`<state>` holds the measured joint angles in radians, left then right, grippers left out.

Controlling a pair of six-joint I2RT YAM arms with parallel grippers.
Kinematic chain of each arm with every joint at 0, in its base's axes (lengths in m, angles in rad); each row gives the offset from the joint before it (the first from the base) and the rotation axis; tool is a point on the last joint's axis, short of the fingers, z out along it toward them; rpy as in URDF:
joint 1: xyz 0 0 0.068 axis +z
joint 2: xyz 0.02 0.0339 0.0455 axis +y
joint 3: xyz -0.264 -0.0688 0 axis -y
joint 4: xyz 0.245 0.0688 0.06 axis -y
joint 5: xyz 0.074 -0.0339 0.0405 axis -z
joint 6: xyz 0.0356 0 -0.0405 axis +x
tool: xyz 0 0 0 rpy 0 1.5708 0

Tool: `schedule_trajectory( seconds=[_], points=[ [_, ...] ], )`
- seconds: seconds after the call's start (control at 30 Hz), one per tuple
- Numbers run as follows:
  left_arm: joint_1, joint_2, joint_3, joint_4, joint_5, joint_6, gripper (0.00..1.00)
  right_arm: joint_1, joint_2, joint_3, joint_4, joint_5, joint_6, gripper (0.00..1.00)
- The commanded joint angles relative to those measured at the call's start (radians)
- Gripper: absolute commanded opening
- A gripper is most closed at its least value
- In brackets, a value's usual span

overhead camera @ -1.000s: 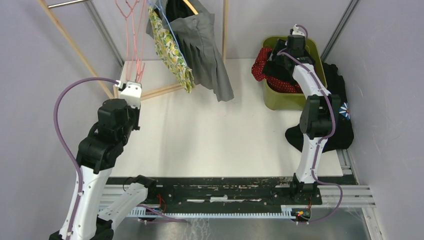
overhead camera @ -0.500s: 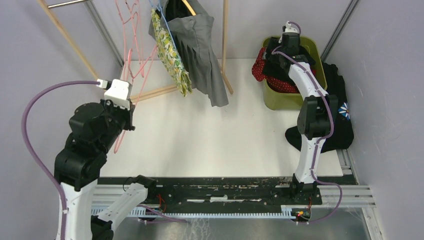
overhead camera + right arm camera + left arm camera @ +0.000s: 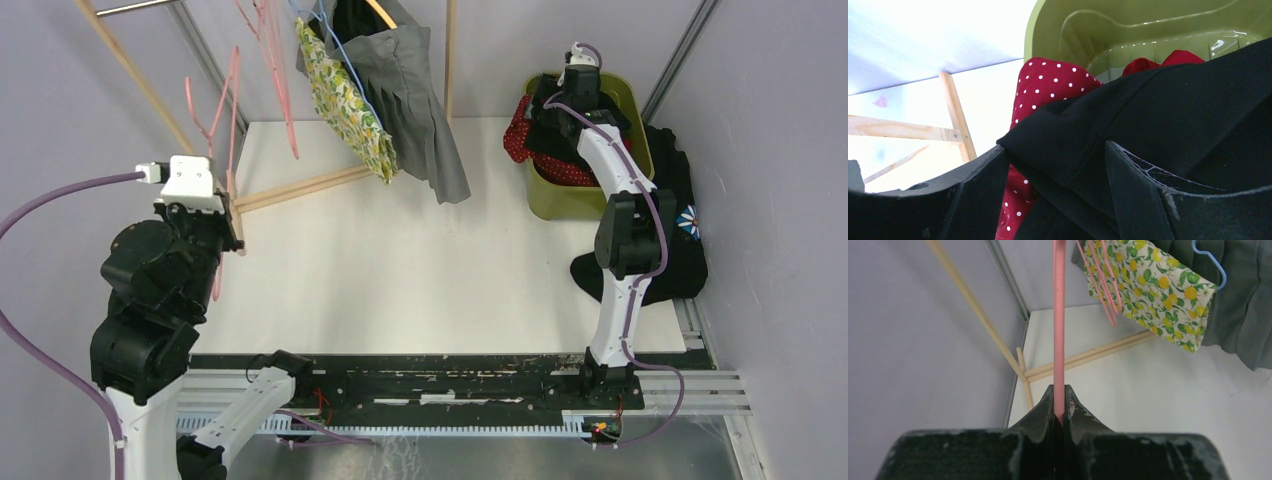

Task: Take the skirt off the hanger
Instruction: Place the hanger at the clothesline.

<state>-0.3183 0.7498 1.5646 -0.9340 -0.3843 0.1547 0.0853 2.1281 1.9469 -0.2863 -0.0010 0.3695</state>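
My left gripper [image 3: 1059, 395] is shut on the lower bar of a bare pink hanger [image 3: 1059, 330], held at the table's left side [image 3: 232, 130]. No cloth hangs on that hanger. My right gripper [image 3: 1054, 147] stands open over the green bin [image 3: 1128, 30] at the back right [image 3: 560, 200]. A black skirt [image 3: 1148, 115] lies in the bin, a fold of it between the spread fingers, which do not clamp it. Under it lies a red polka-dot garment [image 3: 1048, 90].
A wooden rack [image 3: 300, 185] stands at the back left, carrying a lemon-print skirt [image 3: 350, 110], a grey pleated skirt [image 3: 415, 100] and more pink hangers [image 3: 278, 70]. A heap of dark clothes [image 3: 680, 250] lies to the right of the bin.
My left arm has lifted the pink hanger higher. The right gripper opened a little wider over the bin. The hanging skirts swung slightly.
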Motion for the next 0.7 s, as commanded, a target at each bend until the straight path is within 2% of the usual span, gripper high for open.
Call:
schedule_trajectory(
  seconds=[0.0, 0.2, 0.43, 0.67],
  points=[
    [0.002, 0.034, 0.059, 0.122, -0.134, 0.005, 0.03, 0.008, -0.025, 0.019, 0.059, -0.019, 0.004, 0.75],
    [0.001, 0.19, 0.133, 0.107, -0.139, -0.002, 0.03, 0.006, -0.002, 0.052, 0.059, -0.025, 0.017, 0.75],
    [0.005, 0.345, 0.212, 0.198, -0.166, 0.035, 0.03, -0.004, 0.023, 0.07, 0.062, -0.045, 0.048, 0.74],
    [0.069, 0.421, 0.261, 0.25, -0.154, 0.044, 0.03, -0.042, 0.033, 0.077, 0.065, -0.065, 0.073, 0.74]
  ],
)
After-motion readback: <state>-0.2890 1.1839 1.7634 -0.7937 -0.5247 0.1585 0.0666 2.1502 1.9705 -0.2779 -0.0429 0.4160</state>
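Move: The left hand holds the empty pink hanger upright. The clothesline stretch it is bound for lies about 28 cm ahead, 7 cm right and 12 cm above. The hangers already hanging are some 23 cm ahead and 6 cm right, roughly 5 cm up; the lemon cloth is about 22 cm ahead and 17 cm right, near hand height, with the grey skirt 10 cm farther right. That stretch is some 45 cm left of the right hand, 13 cm back and 35 cm up. The left hand keeps its pinch on the pink hanger and first lifts it about 3 cm almost on the spot, then swings into a quick forward reach of some 12 cm towards the clothesline, giving back most of that height on the way. The wrist turns about 10 degrees counter-clockwise and its fingertips dip slightly, carrying the hanger up on the left side of the pink hangers and the lemon cloth. ##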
